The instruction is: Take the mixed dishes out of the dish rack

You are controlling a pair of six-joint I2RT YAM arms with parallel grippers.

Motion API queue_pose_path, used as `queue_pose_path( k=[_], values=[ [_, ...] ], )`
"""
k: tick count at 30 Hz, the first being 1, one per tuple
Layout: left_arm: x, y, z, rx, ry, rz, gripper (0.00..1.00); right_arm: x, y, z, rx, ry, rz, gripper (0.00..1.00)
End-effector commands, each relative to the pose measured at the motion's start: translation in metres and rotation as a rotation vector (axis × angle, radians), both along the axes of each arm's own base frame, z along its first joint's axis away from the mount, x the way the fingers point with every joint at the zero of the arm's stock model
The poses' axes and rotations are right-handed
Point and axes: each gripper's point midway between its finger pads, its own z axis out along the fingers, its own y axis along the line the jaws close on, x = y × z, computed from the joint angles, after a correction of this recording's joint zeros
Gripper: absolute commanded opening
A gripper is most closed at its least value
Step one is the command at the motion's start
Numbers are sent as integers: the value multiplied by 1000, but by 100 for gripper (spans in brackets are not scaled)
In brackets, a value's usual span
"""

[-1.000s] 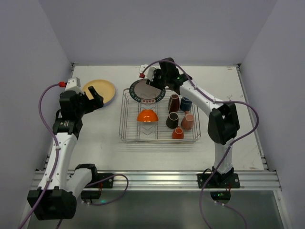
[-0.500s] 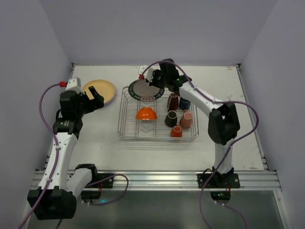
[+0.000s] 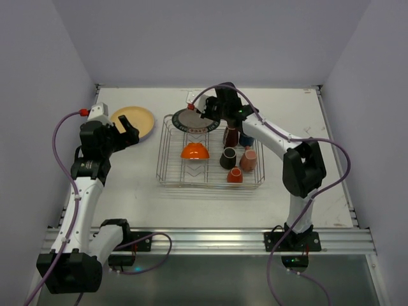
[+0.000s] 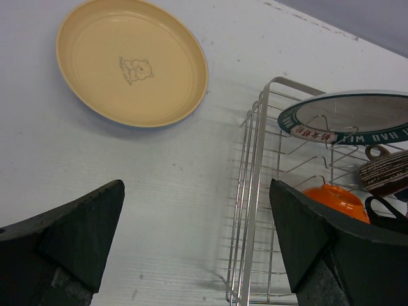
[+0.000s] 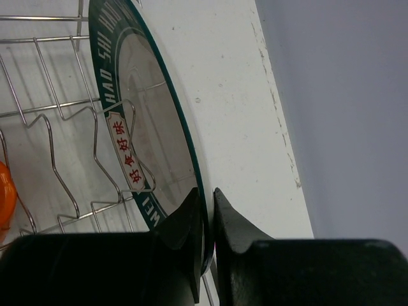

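Observation:
The dish rack (image 3: 167, 167) holds a dark-rimmed white plate (image 3: 191, 119) leaning in its far-left dividers. My right gripper (image 3: 213, 110) is shut on that plate's far rim; in the right wrist view both fingers pinch the plate's (image 5: 148, 118) edge at my gripper (image 5: 208, 199). An orange bowl (image 3: 196, 152) lies upside down in the rack's middle. Maroon (image 3: 231, 136), blue (image 3: 248, 139), black (image 3: 229, 158), pink (image 3: 248, 160) and orange (image 3: 235, 176) mugs fill its right side. A yellow-orange plate (image 3: 134, 121) lies on the table, left of the rack. My left gripper (image 3: 125, 133) hangs open beside it, holding nothing.
The left wrist view shows the yellow-orange plate (image 4: 131, 60) flat on the table, the rack's left rim (image 4: 258, 166) and the open left gripper (image 4: 196, 188) over bare table between them. Walls close in behind and on both sides.
My right gripper's jaws have closed onto the dark-rimmed plate's rim, and the rack has shifted slightly left. The left arm has not moved.

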Motion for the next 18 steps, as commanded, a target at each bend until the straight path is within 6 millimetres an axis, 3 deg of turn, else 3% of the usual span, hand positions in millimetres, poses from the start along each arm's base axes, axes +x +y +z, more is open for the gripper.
queue_pose_path(
  k=[1,6,11,18],
  values=[
    [3,-4,10,21,-42,-30,100,4,-4,70,60,-178,10,0],
    [3,-2,10,22,-42,-26,100,-3,-7,96,85,-220,17,0],
    [2,-3,10,22,-42,-26,100,-10,-11,109,95,-238,20,0],
    [3,-2,12,22,-44,-19,100,-32,-23,140,168,-265,2,0]
  ],
)
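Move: The dark-rimmed plate is already pinched at its right rim by the right hand and still sits in the rack's slots, its middle about 7 cm to the left and 5 cm below. Down in the rack, the orange bowl is some 11 cm back, 8 cm left and 12 cm lower; the brown mug is 3 cm back, 8 cm right and 11 cm lower. From the left hand the plate's middle lies about 16 cm ahead, 26 cm right and 8 cm down. Upward, gathering speed, the right hand draws the dark-rimmed plate out of the rack's wire slots, about 7 cm in all, easing back and to the right by some 2 cm each, mostly near the end. Its fingers keep their pinch on the rim while the wrist tips the fingertips up by roughly 10 degrees. ##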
